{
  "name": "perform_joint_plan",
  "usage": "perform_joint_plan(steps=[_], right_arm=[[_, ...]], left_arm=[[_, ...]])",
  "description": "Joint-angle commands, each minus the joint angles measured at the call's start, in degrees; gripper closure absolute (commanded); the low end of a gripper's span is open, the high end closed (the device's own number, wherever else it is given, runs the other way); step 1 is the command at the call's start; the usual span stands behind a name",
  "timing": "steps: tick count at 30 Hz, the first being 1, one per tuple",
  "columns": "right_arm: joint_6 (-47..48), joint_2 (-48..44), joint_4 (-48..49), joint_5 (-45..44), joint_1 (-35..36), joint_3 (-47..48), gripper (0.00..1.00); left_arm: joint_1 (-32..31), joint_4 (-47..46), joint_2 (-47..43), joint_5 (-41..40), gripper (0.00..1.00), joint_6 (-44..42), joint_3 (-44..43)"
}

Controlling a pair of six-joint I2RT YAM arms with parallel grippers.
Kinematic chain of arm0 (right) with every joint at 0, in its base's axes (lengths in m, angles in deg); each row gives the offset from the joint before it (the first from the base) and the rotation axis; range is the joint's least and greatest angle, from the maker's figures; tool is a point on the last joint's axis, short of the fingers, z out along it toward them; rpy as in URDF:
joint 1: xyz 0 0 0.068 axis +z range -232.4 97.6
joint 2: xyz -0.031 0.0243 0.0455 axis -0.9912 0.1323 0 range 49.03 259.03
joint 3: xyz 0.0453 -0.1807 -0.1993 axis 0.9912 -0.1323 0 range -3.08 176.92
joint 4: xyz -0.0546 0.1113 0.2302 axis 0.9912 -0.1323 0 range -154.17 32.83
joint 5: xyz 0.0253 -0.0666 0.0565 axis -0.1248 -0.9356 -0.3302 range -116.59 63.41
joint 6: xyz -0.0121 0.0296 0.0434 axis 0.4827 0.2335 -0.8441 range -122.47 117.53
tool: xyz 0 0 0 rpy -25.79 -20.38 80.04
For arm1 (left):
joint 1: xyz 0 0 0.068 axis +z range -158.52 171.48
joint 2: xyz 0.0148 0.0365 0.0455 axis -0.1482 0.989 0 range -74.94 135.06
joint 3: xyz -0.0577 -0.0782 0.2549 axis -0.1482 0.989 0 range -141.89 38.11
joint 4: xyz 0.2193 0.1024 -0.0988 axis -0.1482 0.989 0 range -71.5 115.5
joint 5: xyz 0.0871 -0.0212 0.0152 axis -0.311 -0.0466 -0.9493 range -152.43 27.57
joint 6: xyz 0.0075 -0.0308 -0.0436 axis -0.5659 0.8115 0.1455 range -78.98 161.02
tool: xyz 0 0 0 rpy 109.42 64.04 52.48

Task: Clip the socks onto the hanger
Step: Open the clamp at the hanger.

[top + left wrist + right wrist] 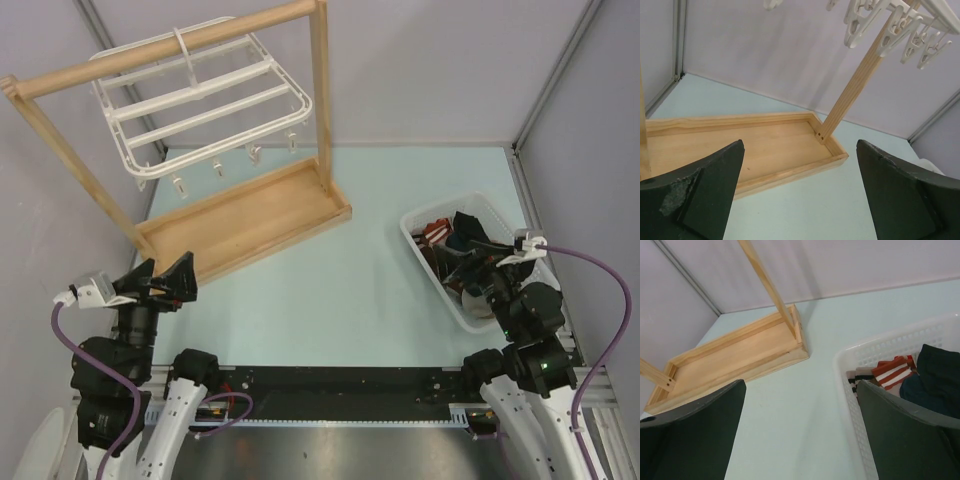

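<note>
The white plastic hanger (200, 95) hangs by its hook from the top bar of a wooden stand, at the back left. Its small clips (216, 170) dangle below; some show in the left wrist view (900, 32). The dark socks (470, 228) lie in a white basket at the right, black and navy in the right wrist view (935, 377). My left gripper (163, 280) is open and empty, high, just in front of the stand's tray (800, 200). My right gripper (472, 272) is open and empty over the basket's near left side (800, 435).
The wooden stand has a tray base (250, 220) and a tall post (320, 100); it shows in both wrist views (740, 145) (730, 360). The white basket (425, 215) (890, 347) also holds reddish-brown and white striped garments (892, 371). Walls enclose the pale table.
</note>
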Motion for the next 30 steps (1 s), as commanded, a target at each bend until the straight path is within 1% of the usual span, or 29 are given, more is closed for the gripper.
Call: perform_joint_plan(steps=[1, 7, 9, 11, 13, 16, 20, 23, 24, 25, 30], right_arm=[[2.04, 0.09, 2.80, 1.47, 0.14, 1.18, 0.00], [3.45, 0.71, 4.03, 6.29, 0.14, 1.27, 0.00], [3.45, 1.41, 4.73, 7.79, 0.23, 1.27, 0.00], [3.45, 2.55, 6.23, 11.30, 0.23, 1.27, 0.00], [3.27, 4.12, 7.98, 15.16, 0.23, 1.27, 0.00], [2.92, 6.15, 8.95, 18.25, 0.23, 1.71, 0.00], [2.66, 8.96, 9.48, 22.12, 0.23, 3.11, 0.00], [2.13, 11.59, 10.80, 24.84, 0.32, 4.17, 0.00], [2.48, 12.30, 12.63, 27.81, 0.40, 4.08, 0.00], [2.57, 13.27, 13.69, 29.14, 0.40, 4.08, 0.00], [1.60, 19.24, 20.19, 32.57, 2.33, 4.08, 0.00]], left_arm=[[-0.19, -3.41, 0.36, 3.16, 0.00, -3.71, -1.41], [-0.19, -6.75, 5.10, 9.06, 0.00, -7.67, -4.39], [-0.19, -7.81, 6.43, 12.30, 0.00, -8.37, -5.45], [-0.28, -8.69, 8.44, 16.34, 0.01, -9.43, -6.86], [-0.28, -8.52, 9.77, 16.36, 0.01, -9.52, -8.26], [-0.19, -8.87, 12.14, 14.96, 0.00, -9.52, -9.32], [-0.19, -7.47, 17.14, 16.09, 0.00, -9.26, -12.74], [-0.19, -6.94, 19.70, 13.64, 0.00, -8.64, -15.90], [-0.19, -5.80, 20.66, 10.94, 0.00, -8.47, -16.70], [-0.19, -5.44, 20.93, 10.47, 0.00, -8.90, -18.27], [-0.19, -3.42, 23.91, 10.82, 0.00, -11.27, -21.88]])
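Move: Ahead, to the right and above the left hand, the second clip from the left on the hanger's near rail sits about 11 cm out, 7 cm right and 10 cm higher. The corner clip hangs some 6 cm to the left of it at equal depth, the third clip about 6 cm right and 3 cm beyond it. From the right hand the second clip is roughly 48 cm left, 5 cm farther out and 15 cm up; the sock basket's middle lies 14 cm ahead, 9 cm right, 24 cm below. Rising about 9 cm towards the near-rail clips, the open, empty left hand first shifts some 4 cm right, then pushes forward about 3.5 cm, its left side rolling up and the fingers turning about 10 degrees clockwise. Meanwhile the right hand, also wide open and empty, swings level some 8 cm left, away from the basket, turning nearly 30 degrees counter-clockwise. ##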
